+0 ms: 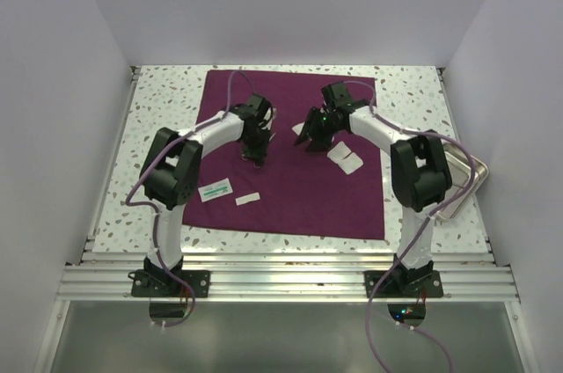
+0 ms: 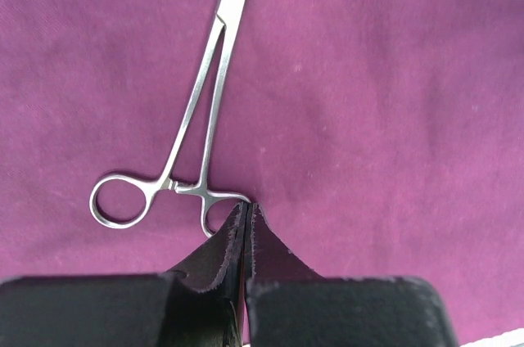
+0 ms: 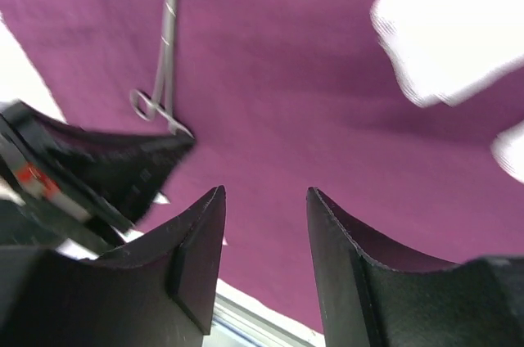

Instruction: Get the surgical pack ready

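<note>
The surgical pack, a dark maroon-purple drape [image 1: 299, 201] [image 2: 393, 101] [image 3: 327, 101], lies spread flat on the speckled table. Steel forceps [image 2: 209, 93] [image 3: 166, 44] lie on it, one finger ring free to the left. My left gripper [image 2: 247, 206] [image 1: 253, 155] is shut, its tips pinched on the rim of the other ring, which they partly hide. Just to its right, my right gripper [image 3: 266, 191] [image 1: 308, 140] hangs open above the cloth with nothing between its fingers.
White gauze squares [image 1: 345, 157] [image 3: 446, 36] lie on the drape right of the right gripper. A small printed packet [image 1: 214, 189] and a white strip [image 1: 247, 199] sit at the drape's near left. A shiny steel tray [image 1: 464, 181] stands at the table's right edge.
</note>
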Motion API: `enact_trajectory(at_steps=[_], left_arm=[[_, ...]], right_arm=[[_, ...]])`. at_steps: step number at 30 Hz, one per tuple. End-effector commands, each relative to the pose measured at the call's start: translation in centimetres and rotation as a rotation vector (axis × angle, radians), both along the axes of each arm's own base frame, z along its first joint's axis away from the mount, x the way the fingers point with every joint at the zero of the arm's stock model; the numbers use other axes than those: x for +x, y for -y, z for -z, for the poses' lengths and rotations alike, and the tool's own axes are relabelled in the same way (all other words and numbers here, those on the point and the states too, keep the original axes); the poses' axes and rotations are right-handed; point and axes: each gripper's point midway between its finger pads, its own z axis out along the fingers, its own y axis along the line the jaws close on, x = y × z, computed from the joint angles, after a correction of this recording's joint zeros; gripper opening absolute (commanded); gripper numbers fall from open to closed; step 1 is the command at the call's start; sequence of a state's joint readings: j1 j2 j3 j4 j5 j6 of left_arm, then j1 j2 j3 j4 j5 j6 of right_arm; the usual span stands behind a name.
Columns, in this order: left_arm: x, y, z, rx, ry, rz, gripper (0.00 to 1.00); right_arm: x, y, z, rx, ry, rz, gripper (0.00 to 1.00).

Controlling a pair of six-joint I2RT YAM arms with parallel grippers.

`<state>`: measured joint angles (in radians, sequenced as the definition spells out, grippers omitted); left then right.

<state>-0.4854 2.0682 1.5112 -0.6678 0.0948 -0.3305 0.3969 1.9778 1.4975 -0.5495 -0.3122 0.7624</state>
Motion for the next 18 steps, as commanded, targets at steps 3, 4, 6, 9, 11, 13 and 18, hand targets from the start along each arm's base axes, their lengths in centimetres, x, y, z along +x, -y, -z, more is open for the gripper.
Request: enact_trajectory(at_steps=[3,4,6,9,11,13,18], left_arm=[[-0.2,0.4,-3.4,-0.062,0.006,0.008,0.00],[-0.3,0.5,-3.5,-0.064,0.004,0.010,0.00],[-0.3,0.5,-3.8,-0.071,0.005,0.008,0.00],[-0.2,0.7,-4.5,-0.084,0.015,0.009,0.00],[-0.1,0.7,-4.8,-0.087,0.017,0.009,0.00],[0.0,0.7,-5.2,-0.092,0.021,0.007,0.00],[0.0,0.5,-5.5,-0.102,0.022,0.003,0.00]], right_arm=[[2.5,-5.5,-2.1,0.206,0.039,0.034,0.47],[2.6,-6.4,-2.4,0.217,0.046,0.026,0.47],[2.9,-7.2,-1.7,0.207,0.037,0.033,0.47],[3.3,-8.5,-1.1,0.219,0.022,0.042,0.47],[3.4,-9.1,-0.6,0.223,0.005,0.053,0.46],[3.3,-9.5,-0.2,0.223,-0.006,0.056,0.45],[2.6,-10.5,1.3,0.229,-0.043,0.054,0.44]])
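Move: The left hand already pinches one finger ring of the hemostat, whose middle lies about 5 cm ahead of it and 2 cm to its right, about 1 cm lower; the small white strip lies some 11 cm back and 3 cm left. From the right hand, the hemostat's middle is roughly 12 cm left, 1 cm ahead and 7 cm down. One gauze pad lies about 5 cm ahead of the right hand and 1 cm left, another 3 cm ahead and 5 cm right. Leftward, about 9 cm and slowing at the end, the right hand sweeps over the cloth towards the hemostat, sinking some 2 cm and rolling about 10 degrees so that its left side rises, its fingers staying about half open. The left hand keeps its pinch on the ring, easing back 1 cm and then raising the handle end about 2 cm. ##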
